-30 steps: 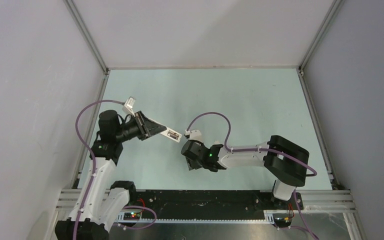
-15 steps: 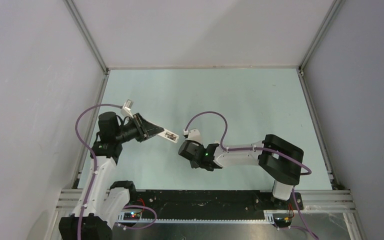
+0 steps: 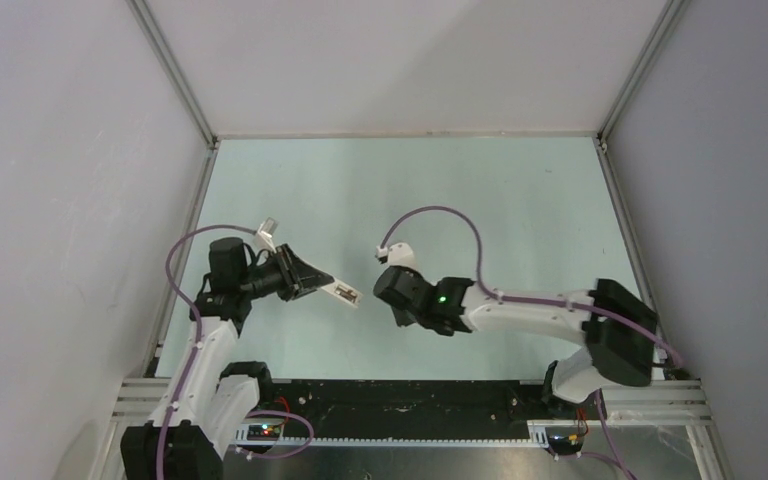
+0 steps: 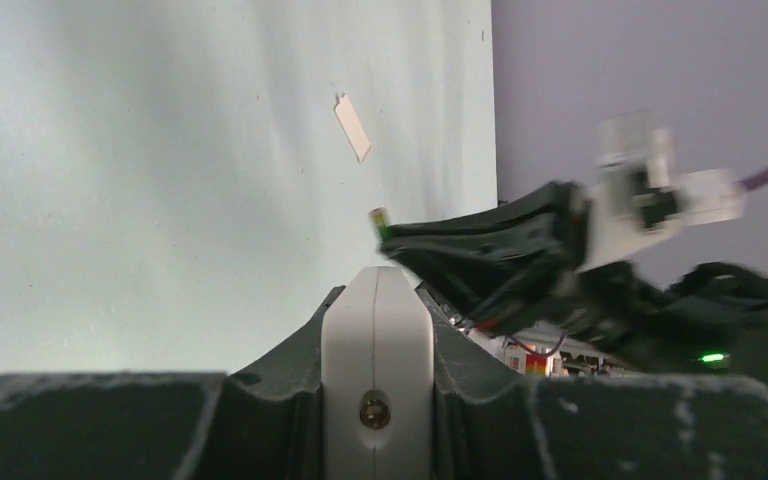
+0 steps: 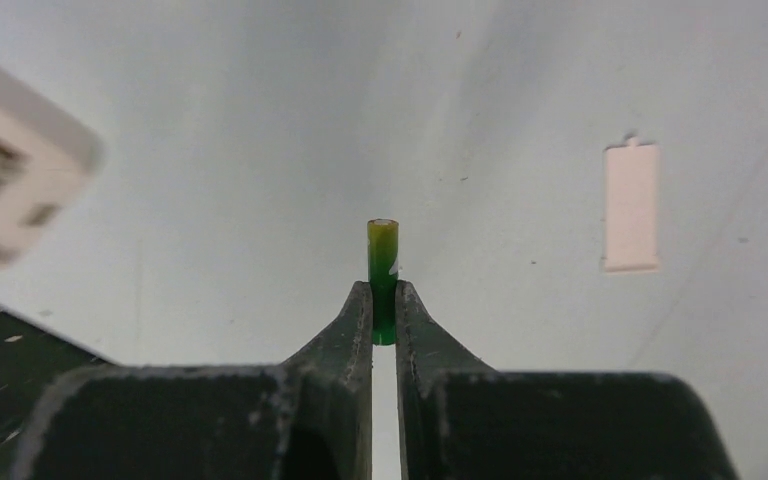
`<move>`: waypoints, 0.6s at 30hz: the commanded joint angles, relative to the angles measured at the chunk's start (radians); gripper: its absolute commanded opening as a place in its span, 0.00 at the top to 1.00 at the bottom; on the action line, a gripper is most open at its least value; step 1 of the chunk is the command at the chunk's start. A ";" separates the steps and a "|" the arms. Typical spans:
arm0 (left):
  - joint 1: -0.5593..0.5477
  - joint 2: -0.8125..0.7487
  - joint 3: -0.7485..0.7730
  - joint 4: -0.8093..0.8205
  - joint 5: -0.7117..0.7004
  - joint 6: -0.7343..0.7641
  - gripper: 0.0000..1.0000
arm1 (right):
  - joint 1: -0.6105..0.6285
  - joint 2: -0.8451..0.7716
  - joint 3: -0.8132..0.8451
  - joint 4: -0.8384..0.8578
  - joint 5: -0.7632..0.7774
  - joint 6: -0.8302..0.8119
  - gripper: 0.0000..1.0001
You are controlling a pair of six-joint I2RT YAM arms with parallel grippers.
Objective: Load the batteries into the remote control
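Note:
My left gripper point(image 3: 322, 283) is shut on the remote control point(image 3: 342, 292), a slim white bar that sticks out to the right above the table. In the left wrist view the remote's white end point(image 4: 375, 340) sits tight between the jaws. A short way right of the remote, my right gripper point(image 3: 396, 303) is shut on a green battery point(image 5: 383, 262) that stands out past its fingertips point(image 5: 361, 305). The left wrist view shows that battery's tip point(image 4: 378, 217) just above the remote's end. In the right wrist view the remote point(image 5: 10, 190) is a blur at the left edge.
A small flat white cover plate point(image 5: 631, 208) lies on the pale green table point(image 3: 500, 200), also seen in the left wrist view as a white plate point(image 4: 353, 127). Grey walls and metal frame rails point(image 3: 175, 90) enclose the table on three sides.
The right gripper has closed on the green battery and moved up and to the right, with its elbow swinging right. The left gripper has carried the remote slightly nearer and lower.

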 commanded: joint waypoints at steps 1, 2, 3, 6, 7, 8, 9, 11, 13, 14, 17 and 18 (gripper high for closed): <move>-0.038 -0.002 -0.007 0.034 0.049 0.041 1.00 | -0.029 -0.193 -0.019 -0.057 -0.006 -0.088 0.95; -0.061 0.005 -0.003 0.037 0.049 0.039 1.00 | -0.031 -0.214 -0.021 -0.063 -0.008 -0.101 0.95; -0.084 0.011 -0.001 0.039 0.046 0.039 1.00 | -0.033 -0.256 -0.027 -0.077 -0.010 -0.123 0.95; -0.141 0.050 0.019 0.052 0.037 0.039 1.00 | -0.037 -0.335 -0.037 -0.090 -0.033 -0.163 0.95; -0.170 0.060 0.024 0.056 0.035 0.039 1.00 | -0.041 -0.374 -0.041 -0.094 -0.053 -0.179 0.95; -0.186 0.081 0.035 0.065 0.034 0.039 1.00 | -0.044 -0.410 -0.042 -0.096 -0.065 -0.184 0.94; -0.213 0.108 0.042 0.070 0.034 0.040 1.00 | -0.052 -0.428 -0.047 -0.099 -0.089 -0.192 0.94; -0.250 0.156 0.077 0.100 0.043 0.042 1.00 | -0.068 -0.477 -0.050 -0.103 -0.128 -0.198 0.94; -0.279 0.208 0.097 0.171 0.067 0.023 1.00 | -0.084 -0.516 -0.051 -0.109 -0.165 -0.200 0.94; -0.286 0.229 0.097 0.222 0.103 0.003 1.00 | -0.091 -0.537 -0.051 -0.112 -0.187 -0.203 0.94; -0.316 0.340 0.134 0.376 0.145 -0.073 1.00 | -0.105 -0.565 -0.051 -0.119 -0.227 -0.201 0.93; -0.323 0.360 0.149 0.380 0.149 -0.073 1.00 | -0.113 -0.576 -0.051 -0.123 -0.252 -0.196 0.93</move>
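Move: My right hand already grips the green battery, some 6 cm above the table. From it, the open battery compartment of the remote lies about 11 cm left, 1 cm ahead and 8 cm higher. The remote's cover lies on the table about 8 cm ahead, 8 cm right and 6 cm below. From my left hand, which holds the remote, the green battery is some 17 cm right, 3 cm back and 9 cm below. I lift the green battery quickly with my right hand, about 14 cm up with roughly 5 cm of drift to the right, rolling the hand's left side up a little and keeping the pinch. My left hand keeps its hold on the remote and carries it about 7 cm to the right, dipping slightly back before easing forward again, while turning some 20 degrees clockwise. ##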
